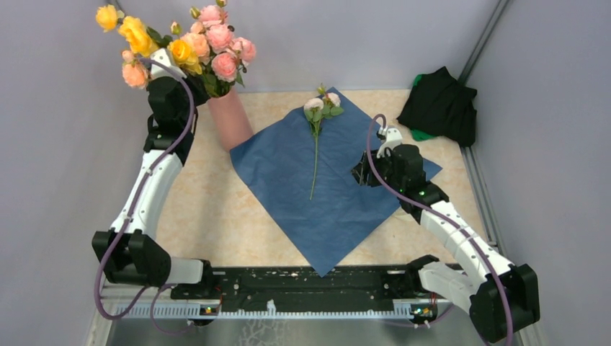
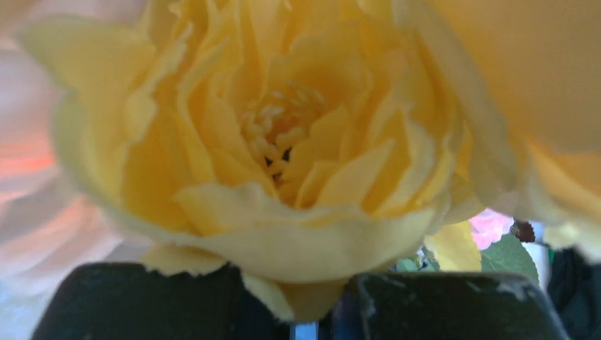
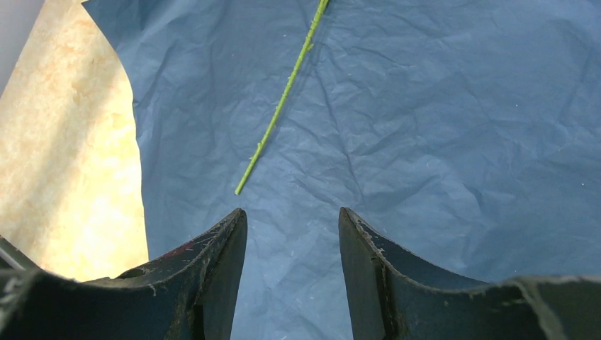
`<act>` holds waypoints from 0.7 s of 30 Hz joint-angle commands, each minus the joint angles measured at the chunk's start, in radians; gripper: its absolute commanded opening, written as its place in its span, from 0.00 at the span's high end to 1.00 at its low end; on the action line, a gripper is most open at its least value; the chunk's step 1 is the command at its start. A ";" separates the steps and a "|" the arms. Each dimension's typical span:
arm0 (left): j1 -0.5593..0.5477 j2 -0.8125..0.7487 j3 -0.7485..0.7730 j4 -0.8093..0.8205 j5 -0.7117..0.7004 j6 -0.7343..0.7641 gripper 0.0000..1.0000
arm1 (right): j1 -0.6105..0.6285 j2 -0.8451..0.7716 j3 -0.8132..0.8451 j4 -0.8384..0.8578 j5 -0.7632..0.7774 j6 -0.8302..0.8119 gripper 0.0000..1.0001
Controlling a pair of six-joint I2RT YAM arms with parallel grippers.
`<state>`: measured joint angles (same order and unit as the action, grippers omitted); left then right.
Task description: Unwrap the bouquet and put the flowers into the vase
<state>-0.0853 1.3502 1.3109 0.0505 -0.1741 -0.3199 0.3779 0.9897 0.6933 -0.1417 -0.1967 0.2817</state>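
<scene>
The bouquet's blue paper (image 1: 339, 187) lies spread flat on the table. One of the flowers (image 1: 315, 137), with pale pink blooms, lies on it, stem toward me. The salmon-pink vase (image 1: 230, 119) stands at the back left, holding several yellow and peach-pink flowers (image 1: 212, 43). My left gripper (image 1: 160, 68) is raised beside that bunch, left of the vase. In the left wrist view a yellow bloom (image 2: 283, 134) fills the frame, its base pinched between the nearly closed fingers of the left gripper (image 2: 340, 287). My right gripper (image 3: 290, 210) hangs open over the paper, the green stem's end (image 3: 241, 190) just beyond its left fingertip.
A black cloth heap (image 1: 439, 104) with a bit of green lies at the back right corner. Grey walls close in the back and both sides. Bare beige tabletop (image 1: 209, 209) shows left of the paper.
</scene>
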 commanded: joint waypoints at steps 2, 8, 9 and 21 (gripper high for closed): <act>-0.053 0.023 -0.034 0.039 -0.001 0.029 1.00 | 0.004 0.000 0.005 0.051 -0.013 0.002 0.49; -0.066 0.085 -0.028 0.077 -0.016 0.051 1.00 | 0.004 -0.002 0.001 0.045 -0.009 0.001 0.49; -0.066 0.099 -0.017 0.072 -0.022 0.055 1.00 | 0.004 -0.002 0.000 0.045 -0.007 0.001 0.49; -0.065 0.177 0.016 0.069 -0.050 0.076 1.00 | 0.004 0.008 -0.005 0.045 0.003 0.000 0.49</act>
<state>-0.1444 1.5288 1.3106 0.1131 -0.2119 -0.2592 0.3779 0.9932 0.6933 -0.1421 -0.1997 0.2813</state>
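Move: The left hand already holds the yellow roses' stem; the vase mouth lies about 5 cm ahead, 4 cm to its right and 12 cm below. Near hand height, the pink roses stand some 9 cm ahead and 6 cm right, and a peach rose leans roughly 12 cm left and 2 cm ahead. From the right hand, the vase mouth is about 22 cm ahead, 37 cm left and 8 cm higher. Rightward first, by about 2.5 cm, then forward and mostly down, the left hand brings the yellow roses in towards the vase mouth, sinking some 7 cm in all, chiefly late on. The fingers keep their hold just under the blooms and point forward throughout, tipping slightly downward as the hand sinks. ##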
